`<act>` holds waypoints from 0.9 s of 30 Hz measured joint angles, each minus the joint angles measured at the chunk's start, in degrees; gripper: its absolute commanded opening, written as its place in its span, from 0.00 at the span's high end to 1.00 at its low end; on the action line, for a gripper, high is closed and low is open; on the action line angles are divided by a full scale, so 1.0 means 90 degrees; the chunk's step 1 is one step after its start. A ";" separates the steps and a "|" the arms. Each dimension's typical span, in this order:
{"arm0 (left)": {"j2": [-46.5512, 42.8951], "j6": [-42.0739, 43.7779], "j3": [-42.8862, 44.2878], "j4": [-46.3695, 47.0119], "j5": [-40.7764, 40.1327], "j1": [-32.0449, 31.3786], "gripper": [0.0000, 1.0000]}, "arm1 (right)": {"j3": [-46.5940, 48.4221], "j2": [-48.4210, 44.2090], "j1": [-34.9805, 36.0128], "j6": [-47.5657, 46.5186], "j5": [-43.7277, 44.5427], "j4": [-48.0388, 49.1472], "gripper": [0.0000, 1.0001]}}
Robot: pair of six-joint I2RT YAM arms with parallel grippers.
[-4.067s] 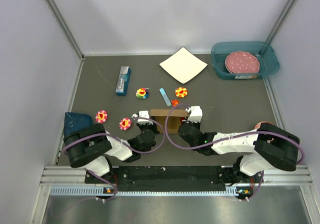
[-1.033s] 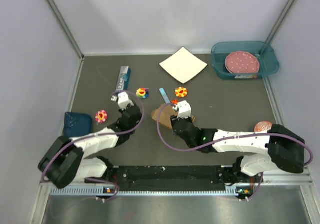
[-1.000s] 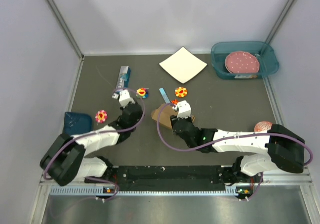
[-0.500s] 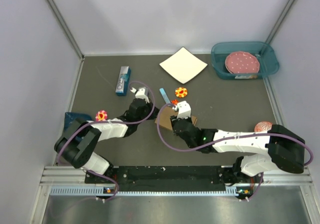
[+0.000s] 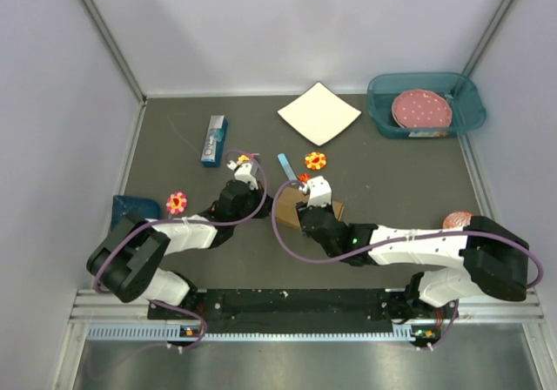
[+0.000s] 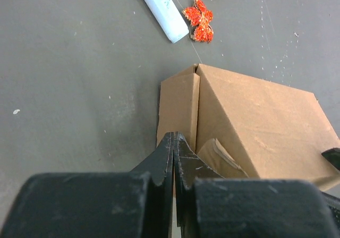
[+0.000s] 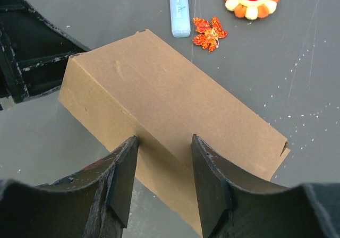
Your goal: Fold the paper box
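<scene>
The brown paper box (image 5: 285, 205) lies closed in the middle of the table, largely under my right arm. In the left wrist view its end (image 6: 179, 108) shows a side flap and a tucked tab, with the top face sloping away to the right. My left gripper (image 6: 174, 135) is shut and empty, its tips just short of that end flap; in the top view the left gripper (image 5: 261, 200) sits at the box's left end. My right gripper (image 7: 163, 139) is open, its fingers either side of the box's upper long edge (image 7: 159, 105). In the top view the right gripper (image 5: 306, 209) is over the box.
A light blue strip (image 5: 287, 164) and a red leaf sticker (image 7: 209, 32) lie just beyond the box, with a smiling flower (image 5: 315, 159) further right. A white sheet (image 5: 318, 112), a teal bin (image 5: 383, 120) and a blue carton (image 5: 213, 140) sit further back.
My left arm swung right from beside the blue carton to the box's left end, and its gripper closed. The right arm and box hardly moved.
</scene>
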 measured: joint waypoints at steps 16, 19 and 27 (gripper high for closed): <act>-0.0461 -0.0236 -0.0551 0.0085 -0.0559 -0.0583 1.00 | 0.1273 0.0117 -0.0294 -0.0369 -0.0316 -0.0328 0.53; -0.0491 -0.0304 -0.0590 0.0124 -0.0653 -0.0653 1.00 | 0.1557 0.0406 -0.0318 -0.0454 -0.0517 -0.0357 0.53; -0.0515 -0.0374 -0.0685 0.0172 -0.0755 -0.0767 1.00 | 0.1715 0.1229 -0.0362 -0.0457 -0.1056 -0.0726 0.56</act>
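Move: The right hand's half-open fingers straddle the paper box's near top edge. The box's middle lies about 1 cm ahead, 1 cm right and 4 cm below it, and its open left end about 7 cm left and 3 cm ahead. The red ornament is some 9 cm straight ahead, the blue stick 11 cm ahead and 4 cm left. From the shut left hand, the end's near flap lies roughly 2 cm back and 2 cm right. Up about 6 cm off its place on the box and left with a little forward, then back down nearly as far, the right hand hops about 5 cm along the near top edge towards the open left end, fingers kept half open, and again straddles that edge beside the flap. Meanwhile the left hand, still shut, draws back some 3.5 cm along the end, its tips coming to the near flap's outer side. ##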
